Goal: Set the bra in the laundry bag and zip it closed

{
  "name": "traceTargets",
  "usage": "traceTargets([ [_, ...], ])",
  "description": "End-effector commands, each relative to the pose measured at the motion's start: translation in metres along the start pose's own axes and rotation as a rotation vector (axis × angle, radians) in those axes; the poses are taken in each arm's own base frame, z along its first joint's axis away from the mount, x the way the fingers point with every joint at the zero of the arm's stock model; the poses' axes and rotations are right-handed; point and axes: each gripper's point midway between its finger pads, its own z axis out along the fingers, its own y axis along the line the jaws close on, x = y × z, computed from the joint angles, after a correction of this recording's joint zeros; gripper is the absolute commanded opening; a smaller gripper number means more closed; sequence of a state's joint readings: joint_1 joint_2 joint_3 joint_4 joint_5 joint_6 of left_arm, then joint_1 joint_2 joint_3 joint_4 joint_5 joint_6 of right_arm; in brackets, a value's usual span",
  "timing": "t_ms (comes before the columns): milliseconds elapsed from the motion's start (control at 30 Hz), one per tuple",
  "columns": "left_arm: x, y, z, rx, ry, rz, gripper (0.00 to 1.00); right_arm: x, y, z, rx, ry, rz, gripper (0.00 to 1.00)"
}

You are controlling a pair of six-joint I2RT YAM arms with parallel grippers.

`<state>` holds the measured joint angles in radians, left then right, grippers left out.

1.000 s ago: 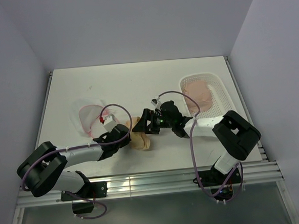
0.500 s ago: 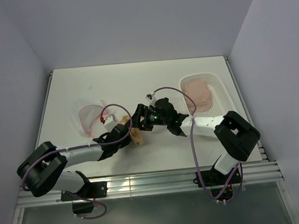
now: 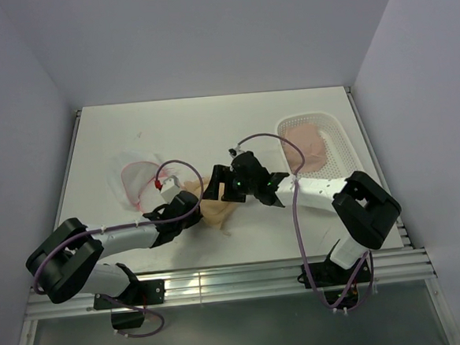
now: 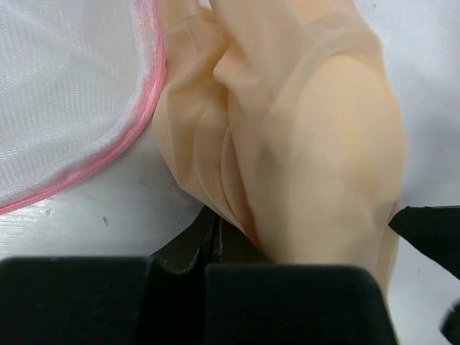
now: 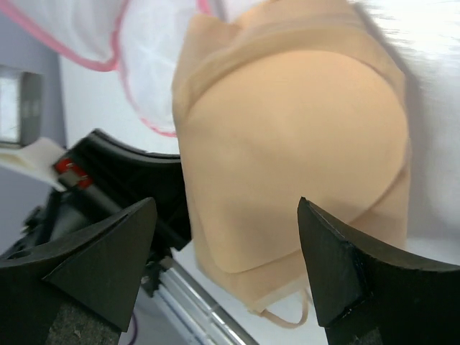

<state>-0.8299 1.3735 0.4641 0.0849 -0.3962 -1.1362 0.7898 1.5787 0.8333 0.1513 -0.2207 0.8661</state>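
Note:
The peach-tan bra [image 3: 216, 214] lies bunched on the table just right of my left gripper [image 3: 193, 201]. In the left wrist view the bra [image 4: 309, 144] runs down into the shut jaws of that gripper [image 4: 215, 231], which pinch its edge. My right gripper [image 3: 214, 187] hovers over it, open. Its two fingertips stand wide to either side of the padded cup [image 5: 287, 144], and the gripper [image 5: 224, 215] holds nothing. The white mesh laundry bag [image 3: 138, 180] with its pink zipper rim [image 4: 140, 122] lies flat just left of the bra, and a corner of it shows in the right wrist view [image 5: 151, 50].
A white perforated basket [image 3: 335, 130] holding a paler pink garment [image 3: 307, 145] stands at the right of the table. The metal rail [image 3: 222, 283] runs along the near edge, close below the bra. A thin strap [image 5: 287, 316] trails from the bra toward that edge.
My right wrist has shifted left and swung over the bra, jaws still wide. The bra has shifted a little and a strap now trails toward the near edge. The left arm has stayed put.

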Motion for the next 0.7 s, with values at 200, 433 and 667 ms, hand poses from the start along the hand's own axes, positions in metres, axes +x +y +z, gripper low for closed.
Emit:
traceTargets([
  [200,-0.006,-0.006,-0.006,0.002,-0.001,0.046,0.0,-0.023,-0.008,-0.003,0.122,-0.074,-0.062,0.86],
  [433,-0.018,0.002,-0.027,-0.006,-0.026,0.035,0.0,-0.038,-0.043,-0.037,0.265,-0.178,-0.021,0.88],
  [667,-0.027,-0.004,-0.035,0.005,-0.047,0.036,0.0,-0.035,-0.056,-0.026,0.139,-0.14,-0.009,0.89],
])
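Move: Only about 4 cm to the right hand's left, 1 cm ahead and 8 cm below lies the middle of the bra, bunched up. The laundry bag lies beyond the bra, some 26 cm to that hand's left and 12 cm ahead. For the left hand, low at the bra's near left edge, the bra's middle is about 4 cm ahead and 5 cm to the right, at its own height; the laundry bag is some 16 cm left and 12 cm ahead. Drawing back off the bra, the open right hand sweeps about 7 cm to the right and a little forward, nearly level, its wrist turning roughly 10 degrees clockwise and its left side dipping; the fingers stay wide. The left hand, fingers still shut at the bra's near left edge, waits, then comes up some 3.5 cm and slightly left and back, coming free of the fabric. ##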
